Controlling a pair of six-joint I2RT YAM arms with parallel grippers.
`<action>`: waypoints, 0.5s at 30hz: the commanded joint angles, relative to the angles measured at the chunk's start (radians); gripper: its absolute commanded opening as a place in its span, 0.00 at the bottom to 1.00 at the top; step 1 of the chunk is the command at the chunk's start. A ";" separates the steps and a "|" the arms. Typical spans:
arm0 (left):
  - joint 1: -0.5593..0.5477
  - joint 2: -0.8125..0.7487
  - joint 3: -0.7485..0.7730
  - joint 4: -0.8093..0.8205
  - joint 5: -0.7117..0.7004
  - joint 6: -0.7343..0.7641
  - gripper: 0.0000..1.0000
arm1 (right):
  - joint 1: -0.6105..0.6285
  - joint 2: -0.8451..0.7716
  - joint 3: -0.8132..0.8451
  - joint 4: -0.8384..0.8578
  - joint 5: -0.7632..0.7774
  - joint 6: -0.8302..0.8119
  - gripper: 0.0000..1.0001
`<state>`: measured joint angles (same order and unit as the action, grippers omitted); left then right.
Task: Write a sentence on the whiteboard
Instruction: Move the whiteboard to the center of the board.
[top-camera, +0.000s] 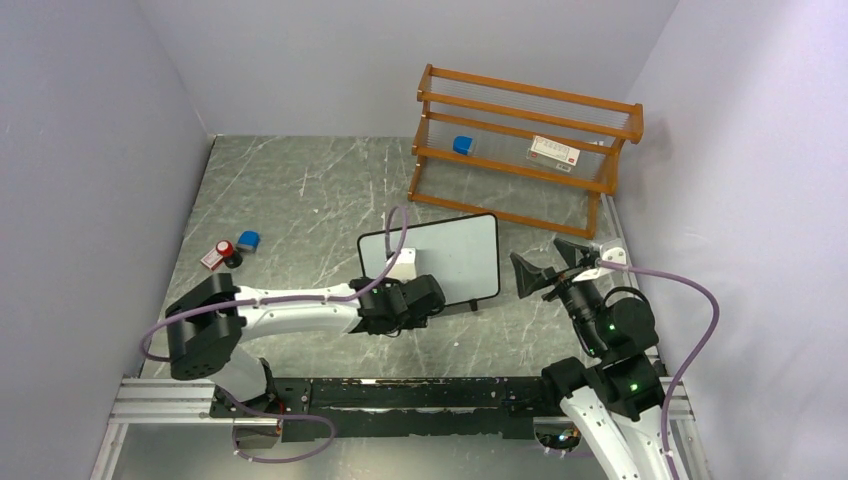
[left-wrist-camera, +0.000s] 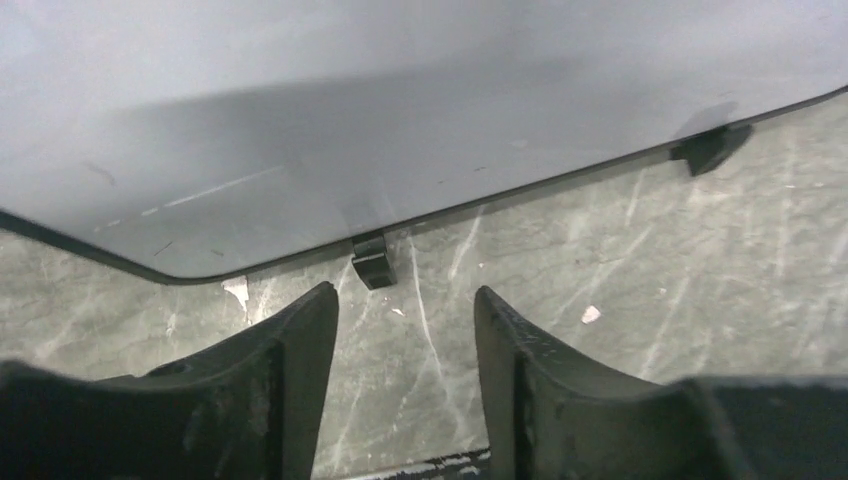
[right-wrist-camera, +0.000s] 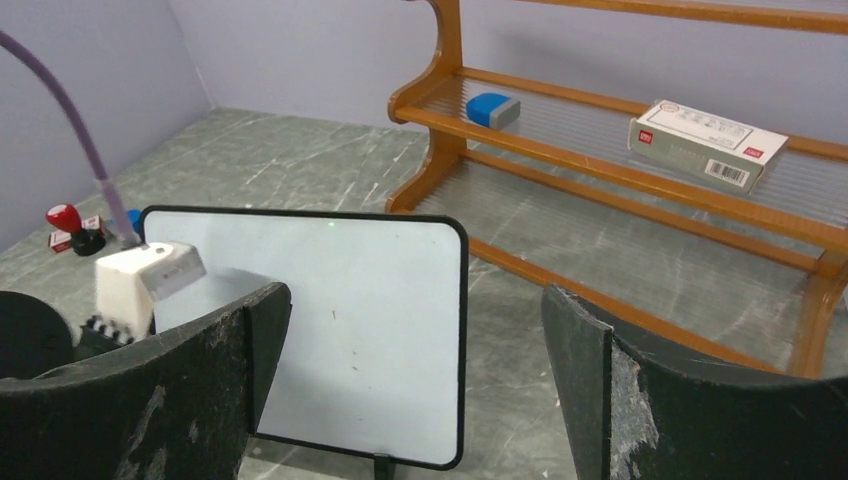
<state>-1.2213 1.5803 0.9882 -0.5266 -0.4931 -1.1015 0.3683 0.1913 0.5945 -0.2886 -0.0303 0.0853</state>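
Observation:
The whiteboard (top-camera: 445, 255) stands upright on its little black feet in the middle of the table. Its face (right-wrist-camera: 340, 320) is blank apart from faint specks, and no sentence shows on it. My left gripper (top-camera: 422, 298) sits low at the board's near bottom edge. In the left wrist view the left gripper (left-wrist-camera: 405, 300) is open with bare table between its fingers, just short of a black foot (left-wrist-camera: 372, 262) under the board (left-wrist-camera: 400, 120). My right gripper (top-camera: 545, 265) hovers to the board's right. It (right-wrist-camera: 415, 300) is wide open and holds nothing.
An orange wooden rack (top-camera: 520, 150) stands at the back right, with a blue block (top-camera: 462, 145) and a white box (top-camera: 555, 150) on its shelf. A red-capped item (top-camera: 222, 250) and a small blue object (top-camera: 248, 239) lie at the left. Walls close in on both sides.

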 joint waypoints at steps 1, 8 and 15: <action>-0.011 -0.098 0.010 -0.056 -0.027 0.012 0.62 | 0.003 0.041 0.034 -0.005 0.039 0.021 1.00; 0.041 -0.250 0.121 -0.154 -0.119 0.233 0.91 | 0.003 0.255 0.209 -0.141 0.120 0.079 1.00; 0.276 -0.373 0.189 -0.109 0.079 0.524 0.96 | 0.003 0.460 0.324 -0.289 0.184 0.145 1.00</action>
<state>-1.0325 1.2568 1.1210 -0.6323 -0.4911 -0.7704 0.3687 0.5926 0.8780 -0.4519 0.0864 0.1741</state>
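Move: Just below the left hand, some 3 cm down and about 1 cm ahead and to its left, is the whiteboard's left foot. The whiteboard's middle lies about 7 cm ahead, 4 cm right and 4 cm higher than that hand. From the raised right hand, the pen lies about 7 cm ahead, 10 cm right and 28 cm down; the whiteboard is about 8 cm ahead, 17 cm left and 20 cm down. Rising about 14 cm away from the whiteboard's left foot, already free of it, the left hand spreads its half-open fingers nearly wide, then swings forward and left as its fingertips tip outward a little. The right hand eases some 5 cm forward towards the pen, stays wide open, tilts its fingers down about 15 degrees and turns slightly clockwise. ##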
